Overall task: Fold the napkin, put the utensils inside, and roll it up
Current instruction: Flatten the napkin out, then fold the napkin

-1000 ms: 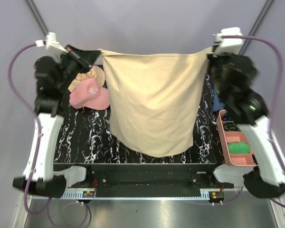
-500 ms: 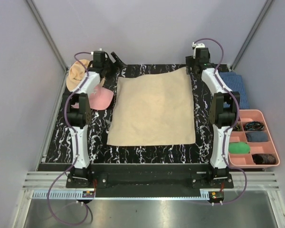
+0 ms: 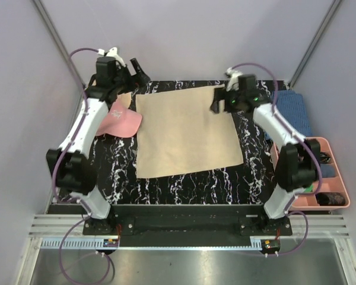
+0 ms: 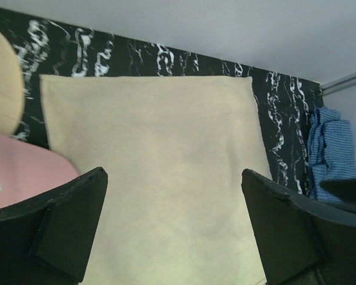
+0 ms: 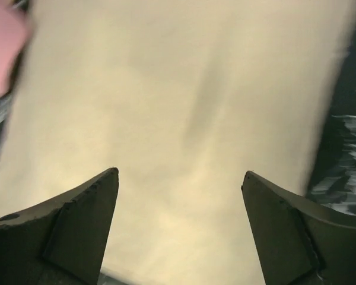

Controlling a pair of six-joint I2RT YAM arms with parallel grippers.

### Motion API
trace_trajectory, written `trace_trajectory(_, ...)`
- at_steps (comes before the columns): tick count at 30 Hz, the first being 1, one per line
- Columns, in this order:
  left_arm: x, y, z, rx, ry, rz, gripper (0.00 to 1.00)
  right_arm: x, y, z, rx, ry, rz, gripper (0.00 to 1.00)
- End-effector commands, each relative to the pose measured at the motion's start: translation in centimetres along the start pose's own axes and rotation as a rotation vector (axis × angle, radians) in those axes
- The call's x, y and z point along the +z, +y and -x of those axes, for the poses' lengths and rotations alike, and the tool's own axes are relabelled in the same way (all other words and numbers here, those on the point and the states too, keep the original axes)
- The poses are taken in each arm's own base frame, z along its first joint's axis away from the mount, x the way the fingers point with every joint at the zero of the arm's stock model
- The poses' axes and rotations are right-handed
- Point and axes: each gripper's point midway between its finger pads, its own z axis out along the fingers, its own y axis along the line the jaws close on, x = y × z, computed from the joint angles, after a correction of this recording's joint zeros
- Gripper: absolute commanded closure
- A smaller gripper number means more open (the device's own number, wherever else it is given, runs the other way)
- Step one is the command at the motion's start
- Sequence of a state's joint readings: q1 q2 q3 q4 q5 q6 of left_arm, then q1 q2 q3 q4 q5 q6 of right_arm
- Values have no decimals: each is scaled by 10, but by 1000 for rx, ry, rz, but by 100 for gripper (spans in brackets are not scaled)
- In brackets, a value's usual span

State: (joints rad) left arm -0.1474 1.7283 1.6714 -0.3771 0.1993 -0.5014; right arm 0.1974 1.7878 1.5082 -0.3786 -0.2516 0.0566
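The beige napkin (image 3: 187, 133) lies spread flat on the black marbled table (image 3: 113, 172). My left gripper (image 3: 139, 70) hovers open just beyond the napkin's far left corner. In the left wrist view the napkin (image 4: 160, 160) fills the space under the open left gripper (image 4: 173, 173), with nothing between the fingers. My right gripper (image 3: 218, 102) hangs open over the napkin's far right corner. The right wrist view shows mostly the blurred napkin (image 5: 184, 89) below the open right gripper (image 5: 181, 172). I cannot make out the utensils in any view.
A pink cap (image 3: 121, 122) and a tan hat (image 3: 126, 98) lie left of the napkin. A blue checked cloth (image 3: 291, 113) sits at the far right. A pink compartment tray (image 3: 339, 172) stands at the right, partly behind the right arm.
Both grippers have opened and let go of the napkin's far corners. The napkin went from hanging lifted to lying flat. Both arms have come down toward the table.
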Motion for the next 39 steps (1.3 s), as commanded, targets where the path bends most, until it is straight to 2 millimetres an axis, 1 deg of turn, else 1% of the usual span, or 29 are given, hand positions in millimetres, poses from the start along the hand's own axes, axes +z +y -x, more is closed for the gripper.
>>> trace_trajectory(1,-50,42,-14,116,10,154,1,-23,141,-64,-54,100,293,10)
trace_trajectory(2,-58,46,-18,98,9,157,1,-25,154,-83,-52,138,319,13)
trace_trajectory(3,-68,60,-18,75,-2,180,1,-26,172,-89,-58,140,352,18)
trace_trajectory(4,-81,67,-28,63,-12,183,1,-31,207,-110,-86,180,414,20)
trace_trajectory(5,-88,73,-31,55,-20,190,1,-29,222,-120,-103,200,434,22)
trace_trajectory(6,-96,85,-31,49,-40,218,1,-30,239,-130,-128,217,455,24)
trace_trajectory(7,-107,90,-38,56,-55,236,1,-30,254,-138,-147,230,471,26)
trace_trajectory(8,-116,107,-33,65,-85,294,1,-30,284,-156,-192,262,513,28)
trace_trajectory(9,-126,114,-33,73,-105,320,1,-29,298,-166,-212,280,532,31)
trace_trajectory(10,-132,120,-31,88,-117,346,1,-28,311,-174,-230,295,549,32)
trace_trajectory(11,-140,133,-26,90,-143,401,1,-27,336,-195,-271,335,582,33)
trace_trajectory(13,-154,144,-19,97,-172,460,1,-25,355,-213,-327,356,591,34)
trace_trajectory(14,-160,152,-15,91,-184,487,1,-23,370,-229,-363,381,600,34)
trace_trajectory(15,-166,154,-12,92,-200,497,1,-22,377,-236,-382,386,602,34)
trace_trajectory(17,-172,159,-8,90,-218,523,1,-17,386,-243,-411,382,598,35)
trace_trajectory(18,-174,160,-7,88,-224,527,1,-18,393,-249,-428,384,604,35)
trace_trajectory(20,-175,159,-6,84,-225,517,1,-10,396,-250,-471,362,578,36)
trace_trajectory(22,-173,157,-7,74,-220,496,1,0,397,-254,-512,347,553,37)
trace_trajectory(27,-169,158,-9,48,-205,470,1,20,396,-261,-580,333,525,40)
trace_trajectory(28,-169,160,-9,43,-205,470,1,25,399,-261,-586,328,522,40)
trace_trajectory(31,-168,159,-9,34,-202,453,1,35,399,-266,-609,328,512,41)
trace_trajectory(36,-167,161,-10,17,-197,446,1,47,404,-266,-647,305,502,44)
trace_trajectory(37,-167,161,-10,16,-196,442,1,52,403,-266,-653,299,488,46)
trace_trajectory(39,-165,162,-10,11,-193,438,1,55,401,-268,-657,301,473,47)
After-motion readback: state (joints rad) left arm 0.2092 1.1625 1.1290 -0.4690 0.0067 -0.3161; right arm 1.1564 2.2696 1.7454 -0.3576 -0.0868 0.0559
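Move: The napkin's near-left corner lies about 27 cm back from the right hand, 38 cm to its left and 17 cm below. Its near-right corner is some 20 cm back and 14 cm right of that hand; the pink cap is level with the hand and roughly 51 cm left. From the left hand, the near-left corner is about 33 cm back, 3 cm left and 27 cm down. Right hand sweeps about 38 cm left, back and down to napkin's near-left corner, fingers narrowing; left retreats leftward. ##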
